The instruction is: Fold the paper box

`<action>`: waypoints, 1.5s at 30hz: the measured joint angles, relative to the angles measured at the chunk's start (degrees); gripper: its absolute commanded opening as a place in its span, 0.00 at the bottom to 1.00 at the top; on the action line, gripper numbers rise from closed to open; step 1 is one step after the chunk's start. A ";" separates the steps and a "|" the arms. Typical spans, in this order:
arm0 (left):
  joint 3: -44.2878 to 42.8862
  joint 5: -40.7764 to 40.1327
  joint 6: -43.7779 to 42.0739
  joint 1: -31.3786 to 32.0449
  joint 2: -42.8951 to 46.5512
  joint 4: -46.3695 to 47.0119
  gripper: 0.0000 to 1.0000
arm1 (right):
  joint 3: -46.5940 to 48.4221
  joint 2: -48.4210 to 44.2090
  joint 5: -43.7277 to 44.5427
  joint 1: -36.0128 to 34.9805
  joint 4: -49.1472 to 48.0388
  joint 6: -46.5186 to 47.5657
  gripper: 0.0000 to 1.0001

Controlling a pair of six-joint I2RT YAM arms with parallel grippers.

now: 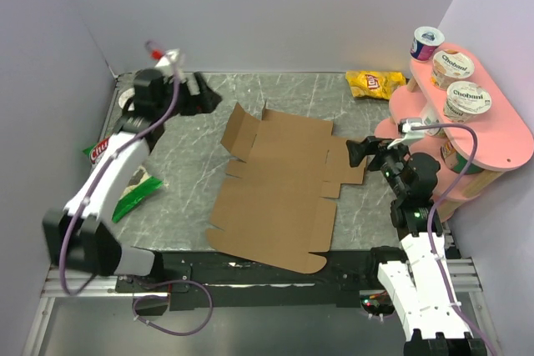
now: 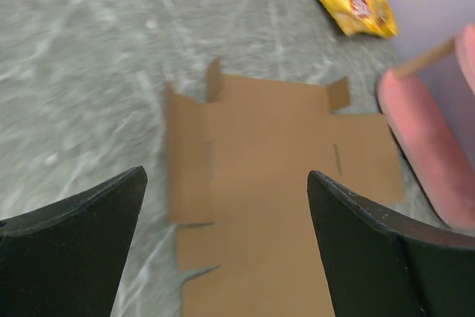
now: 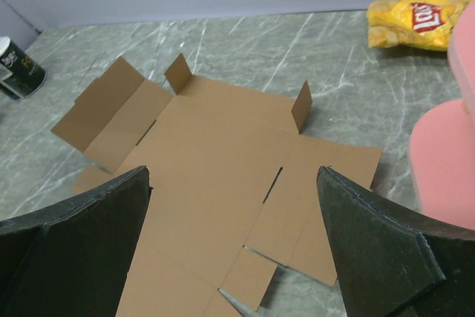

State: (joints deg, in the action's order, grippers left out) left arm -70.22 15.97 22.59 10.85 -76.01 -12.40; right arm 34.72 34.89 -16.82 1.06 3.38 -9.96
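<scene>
The paper box (image 1: pixel 279 185) is a flat brown die-cut cardboard sheet lying unfolded in the middle of the table, with small flaps turned up along its far edge. It also fills the lower part of the left wrist view as the paper box (image 2: pixel 274 183) and the middle of the right wrist view as the paper box (image 3: pixel 215 176). My left gripper (image 1: pixel 209 93) hovers open at the far left, apart from the sheet's far-left corner; its jaws stand wide (image 2: pixel 226 183). My right gripper (image 1: pixel 360 152) hangs open at the sheet's right edge, jaws wide (image 3: pixel 234 183), holding nothing.
A pink three-tier rack (image 1: pixel 492 135) with yogurt cups (image 1: pixel 453 66) stands at the right. A yellow chip bag (image 1: pixel 375 83) lies at the far right of the table. A green-and-red snack bag (image 1: pixel 125 185) lies at the left, and a dark can (image 3: pixel 16 68) sits far left.
</scene>
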 measured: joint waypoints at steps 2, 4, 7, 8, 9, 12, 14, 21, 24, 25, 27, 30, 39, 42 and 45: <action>-6.14 2.23 -0.79 1.73 -6.56 -1.31 0.96 | 0.02 0.31 -0.61 0.00 0.26 -0.15 1.00; -13.46 4.42 -1.14 2.75 -14.23 -3.65 0.96 | 0.04 0.68 -1.03 0.00 0.57 -0.31 1.00; -22.25 6.56 -1.79 3.17 -24.74 -6.45 0.96 | 0.04 1.14 -2.21 0.00 1.14 -0.52 1.00; -24.92 6.40 -2.12 3.34 -28.04 -8.57 0.96 | 0.09 1.16 -2.64 0.00 1.38 -0.55 1.00; -27.52 5.68 -2.75 3.67 -31.21 -10.73 0.96 | 0.11 1.14 -2.95 0.00 1.44 -0.57 1.00; -33.73 1.97 -5.11 5.51 -38.64 -14.97 0.96 | 0.37 1.14 -3.63 0.00 2.12 -0.48 1.00; -34.58 0.22 -6.08 6.84 -40.98 -16.46 0.96 | 0.66 1.14 -3.80 0.00 2.40 -0.44 1.00; -34.53 -3.98 -7.74 8.76 -43.87 -18.99 0.98 | 0.92 1.09 -4.22 0.00 2.89 -0.39 1.00; -34.53 -5.42 -8.24 8.44 -44.87 -19.19 0.97 | 0.92 1.14 -4.42 0.00 3.13 -0.39 1.00; -34.53 -5.70 -8.35 8.33 -45.18 -19.21 0.92 | 0.92 1.18 -4.52 0.00 3.15 -0.39 1.00; -34.53 -6.21 -8.39 8.02 -45.88 -19.17 0.87 | 0.92 1.36 -4.90 0.00 3.17 -0.39 1.00; -34.53 -6.34 -8.46 7.93 -46.82 -18.95 0.78 | 0.96 1.70 -5.25 0.00 3.26 -0.39 0.99; -34.60 -2.89 -9.66 7.98 -49.99 -18.45 0.01 | 2.08 2.38 -6.80 0.00 5.05 -0.44 0.98; -33.64 -2.29 -10.21 8.00 -49.33 -17.31 0.01 | 4.00 2.36 -7.69 0.00 6.25 -0.70 0.99; -25.73 -2.40 -11.19 7.98 -44.35 -11.96 0.01 | 5.88 2.34 -8.22 0.00 7.13 -1.92 0.99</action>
State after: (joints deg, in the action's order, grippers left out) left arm -95.94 13.56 11.40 18.83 -120.36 -24.36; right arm 40.60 37.23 -25.04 1.06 10.50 -11.88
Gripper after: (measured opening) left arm 0.026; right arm 0.988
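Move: The box's far left flap, half raised, lies about 7 cm ahead of my open left hand, 10 cm to its right and 22 cm below. Beyond it, the small upright tab at the far end stands some 12 cm ahead of that hand and 17 cm right, while the box's middle panel lies 2 cm ahead and 22 cm right. From my right hand the flap is roughly 17 cm ahead, 28 cm left and 21 cm down. I swing my left hand forward and right about 10 cm over the raised flap, then sink it, some 21 cm down in all, tipping the fingers about 25 degrees further downward. With a finger on each side of the flap's outer edge, near its far corner, I shut them and pinch the cardboard, then start easing back. My open right hand drifts a couple of centimetres left, touching nothing. ##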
